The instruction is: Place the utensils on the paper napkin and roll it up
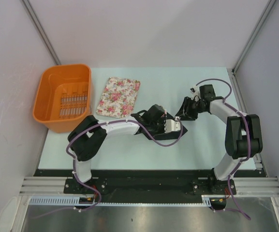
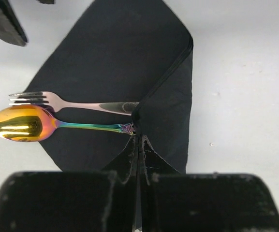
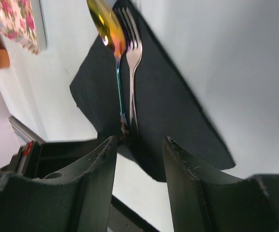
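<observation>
The black paper napkin point(image 2: 115, 53) lies on the table like a diamond, with one corner folded up over the handle ends of the utensils. Those are a gold-headed spoon point(image 2: 21, 123) and a silver fork point(image 2: 52, 100), side by side on the napkin. My left gripper point(image 2: 138, 139) is shut on the raised napkin fold, right at the handle ends. In the right wrist view the spoon point(image 3: 108, 29) and fork point(image 3: 132, 38) run away from my right gripper point(image 3: 139, 145), which stands open just above the napkin point(image 3: 168, 96). From above, the arms hide most of the napkin point(image 1: 183, 131).
An orange basket point(image 1: 64, 96) stands at the back left, with a pink floral cloth point(image 1: 119, 96) beside it. The right gripper point(image 1: 183, 113) and the left gripper point(image 1: 177, 125) sit close together at the table's middle. Walls close in both sides.
</observation>
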Motion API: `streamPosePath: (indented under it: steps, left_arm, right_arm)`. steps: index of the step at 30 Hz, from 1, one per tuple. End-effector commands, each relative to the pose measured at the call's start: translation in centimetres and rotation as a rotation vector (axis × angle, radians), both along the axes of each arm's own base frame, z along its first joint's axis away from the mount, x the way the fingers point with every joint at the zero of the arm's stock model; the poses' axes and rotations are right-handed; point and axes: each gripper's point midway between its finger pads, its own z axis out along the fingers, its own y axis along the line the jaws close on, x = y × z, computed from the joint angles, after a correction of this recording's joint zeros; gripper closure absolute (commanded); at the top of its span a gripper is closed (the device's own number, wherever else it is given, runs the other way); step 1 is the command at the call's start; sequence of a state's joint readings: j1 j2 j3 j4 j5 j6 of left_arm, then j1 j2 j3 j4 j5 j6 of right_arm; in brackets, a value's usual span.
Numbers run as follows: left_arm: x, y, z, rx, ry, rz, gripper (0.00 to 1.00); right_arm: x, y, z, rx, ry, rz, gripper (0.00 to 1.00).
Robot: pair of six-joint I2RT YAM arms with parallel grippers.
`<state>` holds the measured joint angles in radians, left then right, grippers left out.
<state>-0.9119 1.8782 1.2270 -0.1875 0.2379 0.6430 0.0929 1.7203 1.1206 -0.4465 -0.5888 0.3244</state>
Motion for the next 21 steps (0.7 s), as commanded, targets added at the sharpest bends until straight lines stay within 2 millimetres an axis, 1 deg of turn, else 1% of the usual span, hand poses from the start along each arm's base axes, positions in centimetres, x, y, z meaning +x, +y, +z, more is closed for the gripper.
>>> streamPosePath:
  steps: [1,5,7,9,13,16,17,20,21]
  left_arm:
    - [1.7,-0.7,0.8,-0.04,-0.032,0.044,0.97]
    - [2.6,-0.7,0.7,-0.044,-0.064,0.077,0.96]
    - [2.9,-0.7,0.6,-0.044,-0.07,0.092,0.94]
    - [3.0,-0.8,0.5,-0.048,-0.068,0.096,0.9]
    - [3.0,-0.9,0.3,-0.048,-0.067,0.097,0.82]
    - [2.9,-0.7,-0.1,-0.036,-0.062,0.096,0.79]
    - [2.8,-0.6,-0.3,-0.029,-0.057,0.098,0.78]
    - [2.8,-0.5,-0.4,-0.027,-0.057,0.099,0.78]
    - [2.8,-0.4,-0.6,-0.022,-0.054,0.101,0.78]
  right_arm:
    - [-1.6,1.9,1.2,0.053,-0.008,0.045,0.53]
    - [-3.2,3.1,0.9,0.079,0.011,0.081,0.53]
    - [-4.2,3.4,0.4,0.086,0.027,0.094,0.56]
    - [-5.1,3.8,-0.1,0.083,0.044,0.108,0.59]
    - [-5.7,4.1,-0.5,0.073,0.059,0.125,0.61]
    - [-6.3,4.2,-0.8,0.072,0.078,0.14,0.66]
    - [-6.6,4.3,-0.8,0.08,0.084,0.149,0.69]
    - [-7.8,4.9,-1.1,0.087,0.095,0.171,0.74]
    - [-8.1,5.3,-1.1,0.087,0.088,0.185,0.74]
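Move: The napkin's near corner, already folded over the handle ends, is right at the left hand's shut fingertips, level with them and about 1 cm below. From the right hand it lies some 7 cm back, 6 cm left and 4 cm lower. The spoon's middle is about 8 cm ahead of the left hand and 1 cm right; the fork's middle is roughly 7 cm ahead and 3 cm right, both some 3 cm down. Back, left and slightly down, the right hand sweeps about 8 cm towards the folded corner beside the left fingertips, its half-open fingers narrowing to about a quarter as it turns slightly counter-clockwise. The left hand eases 2 cm forward and 1 cm down with the corner, then parts its fingers slightly over it, staying there. ##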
